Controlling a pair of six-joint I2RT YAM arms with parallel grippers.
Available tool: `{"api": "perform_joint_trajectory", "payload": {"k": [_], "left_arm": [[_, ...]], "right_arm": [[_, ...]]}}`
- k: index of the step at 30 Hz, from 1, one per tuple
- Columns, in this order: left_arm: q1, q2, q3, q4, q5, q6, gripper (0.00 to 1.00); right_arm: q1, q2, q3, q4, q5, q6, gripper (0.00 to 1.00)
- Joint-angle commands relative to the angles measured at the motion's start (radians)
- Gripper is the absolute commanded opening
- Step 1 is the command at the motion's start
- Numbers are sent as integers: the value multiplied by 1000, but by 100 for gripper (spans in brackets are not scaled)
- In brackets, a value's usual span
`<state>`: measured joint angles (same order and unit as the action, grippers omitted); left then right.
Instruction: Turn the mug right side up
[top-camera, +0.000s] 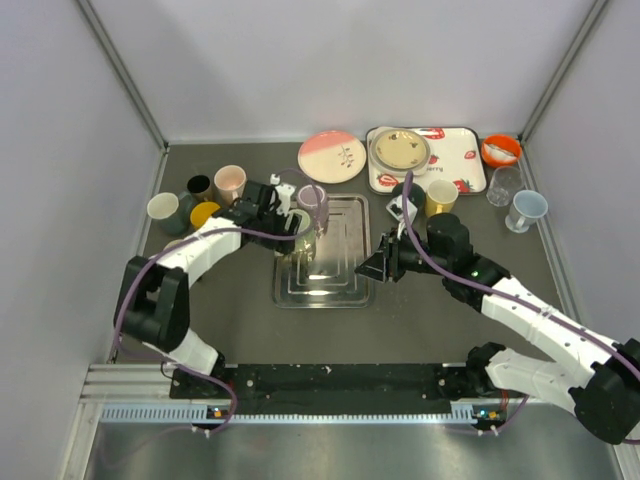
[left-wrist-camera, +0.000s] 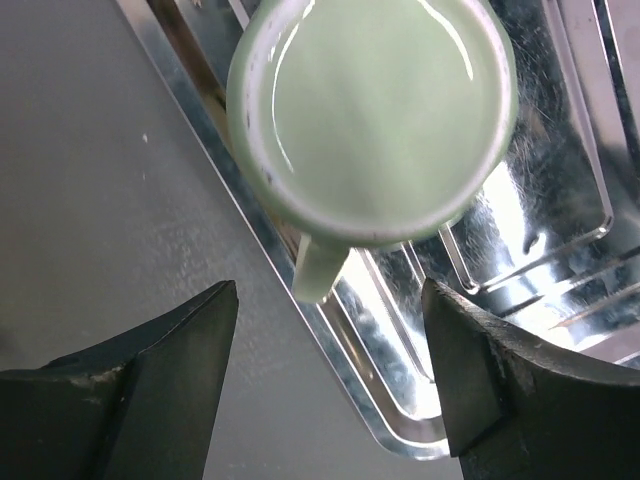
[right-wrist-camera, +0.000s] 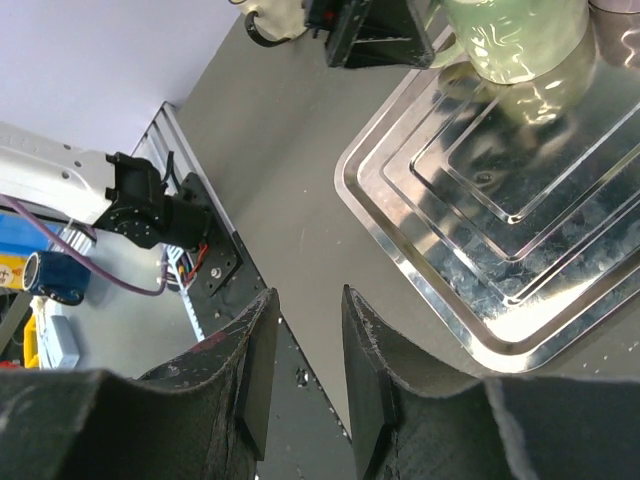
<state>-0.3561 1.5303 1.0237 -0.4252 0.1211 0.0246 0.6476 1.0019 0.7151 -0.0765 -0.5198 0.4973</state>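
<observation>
A pale green mug (left-wrist-camera: 380, 110) stands on the left edge of the ribbed metal tray (top-camera: 340, 290); its glossy underside faces my left wrist camera and its handle (left-wrist-camera: 320, 270) points towards my fingers. My left gripper (left-wrist-camera: 328, 335) is open and empty, just short of the handle, hovering at the tray's left rim (top-camera: 293, 228). The mug also shows at the top of the right wrist view (right-wrist-camera: 515, 40). My right gripper (right-wrist-camera: 308, 295) is empty with a narrow gap between its fingers, beside the tray's right edge (top-camera: 372, 268).
A lavender cup (top-camera: 312, 197) stands at the tray's far edge. Several cups (top-camera: 229, 180) cluster at the back left. A pink plate (top-camera: 331, 155), a strawberry tray (top-camera: 455, 165), an orange bowl (top-camera: 500, 150), a glass (top-camera: 505, 185), a yellow mug (top-camera: 441, 197) sit at the back.
</observation>
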Motion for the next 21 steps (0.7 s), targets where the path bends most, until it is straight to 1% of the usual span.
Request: {"api": "perform_joint_trajectory", "payload": {"k": [1, 6, 9, 10, 12, 13, 21], "left_arm": [[3, 80, 82, 43, 31, 61, 78], [3, 146, 139, 42, 67, 60, 73], [2, 151, 147, 37, 100, 48, 60], [0, 149, 139, 39, 107, 40, 52], [-6, 145, 133, 39, 109, 37, 46], [-7, 142, 127, 37, 110, 37, 41], [-34, 119, 104, 22, 100, 34, 25]], "right_arm": [[11, -17, 38, 0, 7, -25, 32], [9, -17, 32, -5, 4, -23, 32], [9, -14, 26, -6, 7, -22, 32], [9, -11, 24, -5, 9, -23, 32], [11, -6, 27, -5, 9, -26, 32], [9, -5, 30, -5, 7, -29, 32], [11, 1, 29, -3, 7, -25, 32]]}}
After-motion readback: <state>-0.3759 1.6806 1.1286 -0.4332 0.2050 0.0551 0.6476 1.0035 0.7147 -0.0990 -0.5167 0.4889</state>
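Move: The upside-down green mug stands in the metal tray about 5 cm ahead of the left hand, 5 cm to its right and 3 cm below, its handle pointing back at the open fingers. The purple mug lies about 8 cm beyond the green one and 4 cm farther right; the pink mug sits some 17 cm ahead of the hand and 12 cm left, both at similar height. From the right hand the green mug is roughly 16 cm ahead, 14 cm left, 14 cm below. The left hand eases in towards the green mug's handle, first about 2 cm forward and 1.5 cm down, then sliding right as it gives back a little of the forward reach, some 3 cm to the right in all, with only a slight turn of the wrist. Over the second half the fingers close from wide open to roughly a quarter open, bringing the fingertips in on either side of the handle to pinch it, the green mug's upturned base just beyond them. ##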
